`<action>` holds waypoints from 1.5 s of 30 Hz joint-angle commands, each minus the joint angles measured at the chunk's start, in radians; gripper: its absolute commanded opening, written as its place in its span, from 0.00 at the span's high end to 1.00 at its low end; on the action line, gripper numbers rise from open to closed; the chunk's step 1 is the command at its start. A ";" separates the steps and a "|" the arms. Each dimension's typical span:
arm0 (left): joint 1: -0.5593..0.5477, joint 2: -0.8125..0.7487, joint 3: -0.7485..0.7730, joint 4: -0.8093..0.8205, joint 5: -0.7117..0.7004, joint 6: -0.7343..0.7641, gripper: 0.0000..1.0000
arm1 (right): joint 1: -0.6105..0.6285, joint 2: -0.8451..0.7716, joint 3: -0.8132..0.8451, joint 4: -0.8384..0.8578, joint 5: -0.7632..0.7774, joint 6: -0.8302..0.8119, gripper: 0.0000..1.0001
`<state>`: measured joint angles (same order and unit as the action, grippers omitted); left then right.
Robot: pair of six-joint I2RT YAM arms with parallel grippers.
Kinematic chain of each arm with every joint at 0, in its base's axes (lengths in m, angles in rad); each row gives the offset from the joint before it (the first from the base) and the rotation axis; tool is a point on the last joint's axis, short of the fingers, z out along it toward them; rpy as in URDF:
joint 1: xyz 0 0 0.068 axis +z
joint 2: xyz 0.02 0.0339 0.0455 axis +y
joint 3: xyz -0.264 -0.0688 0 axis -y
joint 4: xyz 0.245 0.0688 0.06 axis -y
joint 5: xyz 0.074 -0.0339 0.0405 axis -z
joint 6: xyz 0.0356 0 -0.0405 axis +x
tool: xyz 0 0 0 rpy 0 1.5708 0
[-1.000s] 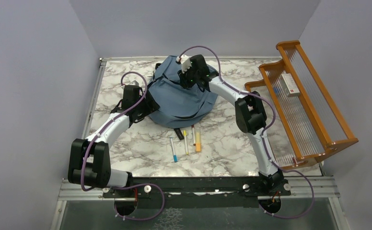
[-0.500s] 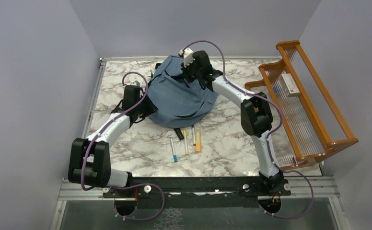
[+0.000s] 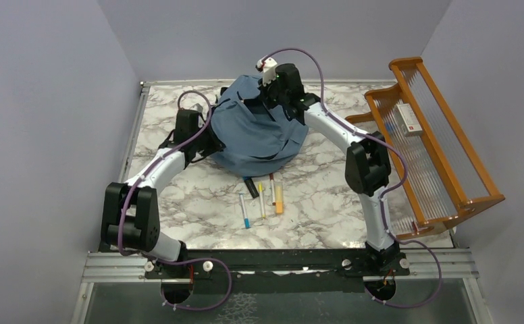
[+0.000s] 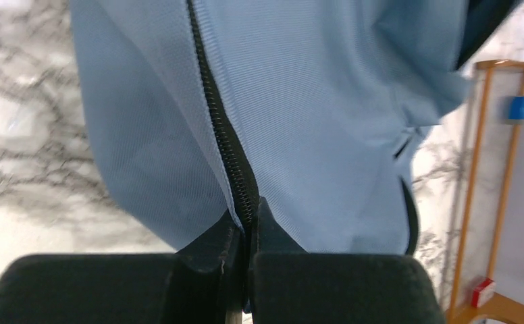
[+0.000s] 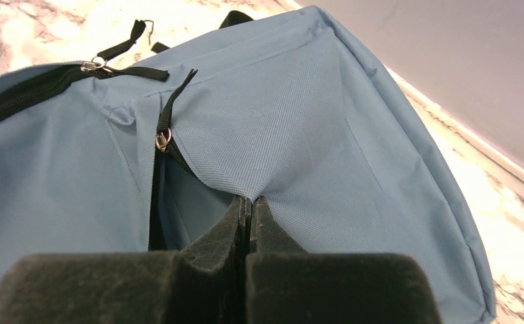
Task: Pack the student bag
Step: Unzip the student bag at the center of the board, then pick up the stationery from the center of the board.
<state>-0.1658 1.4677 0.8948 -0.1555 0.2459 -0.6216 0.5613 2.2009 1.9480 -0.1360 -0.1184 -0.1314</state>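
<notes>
The dusty-blue student bag lies at the back middle of the marble table. At the bag's left side my left gripper is shut on the bag's zipper edge; in the left wrist view the black zipper line runs straight into the closed jaws. My right gripper is at the bag's top rear, shut on a pinch of blue fabric that tents up from the jaws. A zipper pull and a slit of open pocket show just left of it.
Several pens and markers lie on the table in front of the bag, with a black marker beside them. An orange wooden rack holding a small white box stands at the right edge.
Both grippers closed on the bag. The right gripper moved back and lifted the top fabric. The left arm pushed further in toward the bag's left side.
</notes>
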 commanded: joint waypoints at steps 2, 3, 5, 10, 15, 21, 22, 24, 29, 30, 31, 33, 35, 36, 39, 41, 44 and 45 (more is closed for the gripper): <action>-0.005 0.019 0.178 0.051 0.132 -0.041 1.00 | -0.015 -0.123 0.081 0.049 0.069 0.011 1.00; -0.005 0.023 0.206 0.043 0.138 -0.042 1.00 | -0.020 -0.136 0.076 0.051 0.075 0.019 0.99; -0.005 0.040 0.272 0.018 0.139 -0.031 1.00 | -0.028 -0.164 0.062 0.054 0.085 0.029 1.00; 0.002 0.126 0.459 -0.042 0.123 0.035 1.00 | -0.043 -0.226 0.037 0.018 0.090 0.049 0.99; 0.030 0.250 0.622 -0.113 0.146 0.109 1.00 | -0.046 -0.309 -0.042 0.000 0.087 0.052 0.99; 0.073 0.341 0.722 -0.213 0.056 0.244 1.00 | -0.052 -0.366 -0.120 -0.052 0.079 0.054 0.99; 0.081 0.352 0.717 -0.213 0.037 0.258 1.00 | -0.052 -0.369 -0.137 -0.057 0.079 0.055 1.00; 0.091 0.373 0.705 -0.211 0.009 0.282 1.00 | -0.054 -0.372 -0.174 -0.054 0.077 0.061 1.00; 0.107 0.407 0.648 -0.145 0.060 0.289 1.00 | -0.061 -0.358 -0.237 -0.028 0.068 0.075 1.00; 0.109 0.411 0.636 -0.132 0.071 0.282 0.96 | -0.062 -0.349 -0.235 -0.028 0.063 0.077 1.00; 0.110 0.413 0.628 -0.122 0.081 0.274 0.92 | -0.065 -0.340 -0.233 -0.027 0.056 0.080 0.99; 0.112 0.416 0.616 -0.113 0.099 0.263 0.86 | -0.072 -0.324 -0.233 -0.019 0.036 0.091 0.99; 0.114 0.412 0.610 -0.110 0.101 0.261 0.77 | -0.078 -0.311 -0.233 -0.003 0.016 0.105 0.99; 0.116 0.408 0.607 -0.109 0.102 0.263 0.74 | -0.080 -0.303 -0.226 0.002 0.011 0.111 1.00; 0.123 0.392 0.599 -0.114 0.118 0.261 0.61 | -0.081 -0.276 -0.195 0.002 -0.008 0.126 0.99; 0.134 0.372 0.583 -0.116 0.157 0.242 0.52 | -0.081 -0.256 -0.161 -0.014 -0.029 0.128 1.00; 0.146 0.324 0.536 -0.116 0.200 0.220 0.44 | -0.081 -0.246 -0.146 -0.013 -0.059 0.128 0.99; 0.147 0.301 0.514 -0.116 0.208 0.218 0.43 | -0.081 -0.247 -0.149 -0.007 -0.067 0.128 0.99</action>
<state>-0.0380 1.8690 1.4693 -0.2916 0.3756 -0.3790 0.4889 1.9556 1.7401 -0.2363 -0.1268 -0.0147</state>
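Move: The left hand grips the student bag's left edge at the zip; the bag's middle is about 4 cm ahead, 11 cm right and 5 cm lower. That zip's pull lies some 13 cm ahead and 1 cm left, the blue-capped marker 14 cm back and 9 cm right, on the table. The right hand pinches the flap, with the bag's middle 9 cm back, 2 cm left and 9 cm below; the nearer zip pull is about 3 cm ahead and 7 cm left. Forward and upward in an arc, the left hand carries the pinched zip edge of the bag about 13 cm out, climbing as much before sinking most of the way back, then opens halfway and lets go. The right hand, still pinching the flap, rises and swings right some 8 cm, then draws back and lowers. ##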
